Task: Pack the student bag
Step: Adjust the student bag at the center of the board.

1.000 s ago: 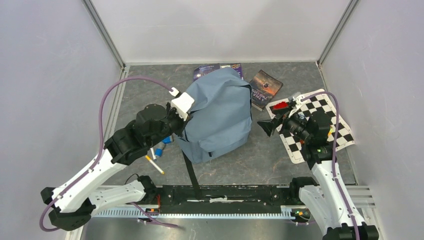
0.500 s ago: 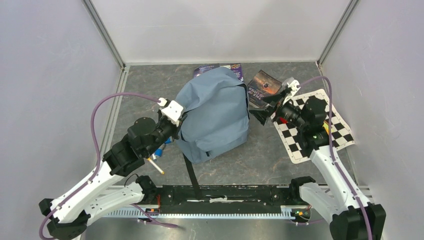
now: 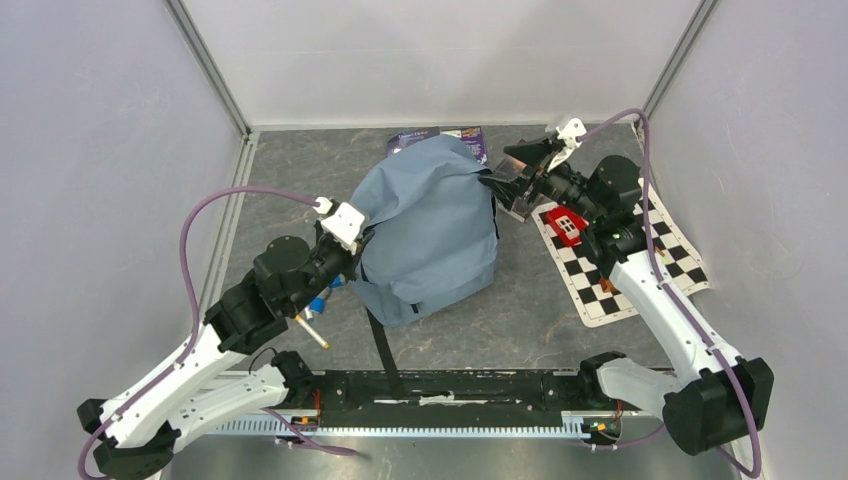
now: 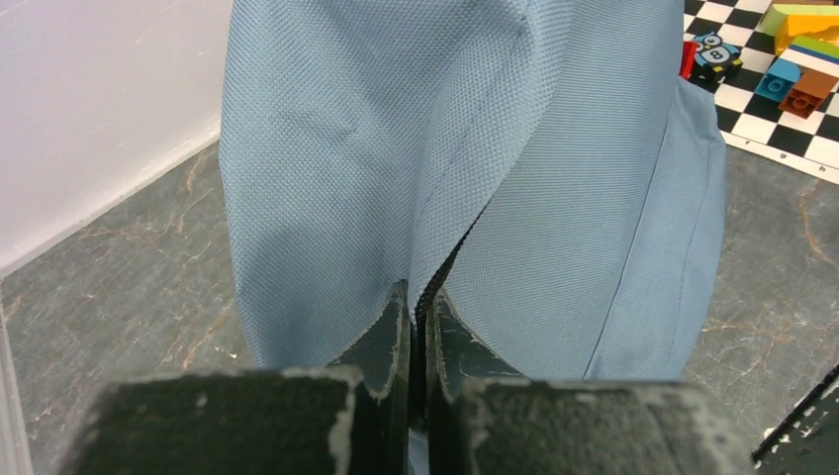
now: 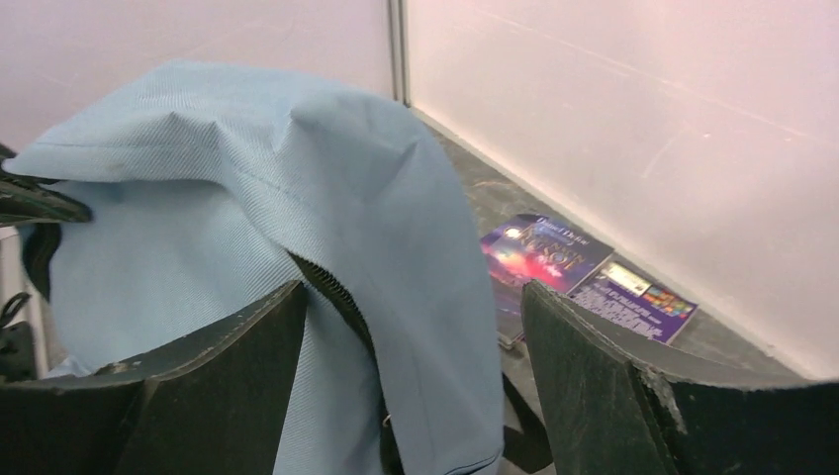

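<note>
The student bag (image 3: 430, 225), a big grey-blue fabric backpack, stands in the middle of the table with a black strap (image 3: 380, 345) trailing toward me. My left gripper (image 3: 357, 240) is at its left side. In the left wrist view that left gripper (image 4: 418, 297) is shut on the bag's (image 4: 554, 168) fabric along a black zipper edge. My right gripper (image 3: 505, 168) is at the bag's upper right corner. The right wrist view shows the right gripper (image 5: 414, 289) open, its jaws either side of the bag's (image 5: 247, 168) zippered edge, not touching it.
A purple book (image 3: 437, 137) lies behind the bag, also seen as the purple book (image 5: 554, 255). A dark book (image 3: 517, 200) is partly hidden under my right gripper. A checkerboard mat (image 3: 640, 265) with a red brick (image 3: 563, 222) lies right. Pens (image 3: 310, 330) lie left of the bag.
My right arm swung from over the checkerboard mat back and left to the bag's upper right corner, its jaws narrowing a little. My left gripper, holding the fabric, shifted slightly down and left.
</note>
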Controlling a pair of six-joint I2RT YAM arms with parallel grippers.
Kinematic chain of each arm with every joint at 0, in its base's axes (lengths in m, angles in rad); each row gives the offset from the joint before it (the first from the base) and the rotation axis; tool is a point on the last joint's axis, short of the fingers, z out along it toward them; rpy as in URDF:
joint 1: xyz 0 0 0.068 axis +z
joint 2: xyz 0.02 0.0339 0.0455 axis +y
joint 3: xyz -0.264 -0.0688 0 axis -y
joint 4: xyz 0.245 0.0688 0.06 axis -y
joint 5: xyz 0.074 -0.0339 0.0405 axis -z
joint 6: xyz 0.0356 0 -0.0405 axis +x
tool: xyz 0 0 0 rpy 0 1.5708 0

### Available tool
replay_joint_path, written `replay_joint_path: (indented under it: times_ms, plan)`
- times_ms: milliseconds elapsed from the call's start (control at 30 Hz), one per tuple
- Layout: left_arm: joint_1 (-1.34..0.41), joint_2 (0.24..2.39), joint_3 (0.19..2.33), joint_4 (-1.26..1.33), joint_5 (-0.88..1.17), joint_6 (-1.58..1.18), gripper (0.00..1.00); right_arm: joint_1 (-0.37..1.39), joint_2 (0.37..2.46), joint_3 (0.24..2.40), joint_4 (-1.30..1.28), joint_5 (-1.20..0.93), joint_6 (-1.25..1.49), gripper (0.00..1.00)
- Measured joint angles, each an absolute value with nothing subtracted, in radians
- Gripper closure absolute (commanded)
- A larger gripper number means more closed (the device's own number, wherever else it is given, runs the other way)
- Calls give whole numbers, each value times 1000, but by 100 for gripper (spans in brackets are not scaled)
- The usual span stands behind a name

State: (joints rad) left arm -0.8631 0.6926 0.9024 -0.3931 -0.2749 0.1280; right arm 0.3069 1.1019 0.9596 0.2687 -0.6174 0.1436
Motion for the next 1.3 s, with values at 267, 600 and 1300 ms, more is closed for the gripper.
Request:
replay_joint_path:
  times_ms: [267,600,1300]
  plan:
    - [-859,709,928,-421,-252,94,97,312,1138,995,267,-624,73,42]
    - [-859,779,981,-445,-257,39,95,316,1144,997,238,-678,1,100]
    - [-819,947,1070,-329,-372,-35,0,322,715,748,120,-218,-20,100]
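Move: The bag's top right edge lies practically between the right hand's open fingers, about 1 cm left and 1 cm below. From that hand the purple book is some 12 cm ahead and 10 cm left, the orange book 3 cm ahead and 17 cm right, both roughly 33 cm down. The left hand already holds the bag's left edge; the board's centre is level with it, about 19 cm right and 28 cm below, the bag's top right edge 12 cm ahead, 22 cm right, slightly higher. Right hand pinches the bag's edge, drags it about 8 cm right and back; left moves forward and lets go. ##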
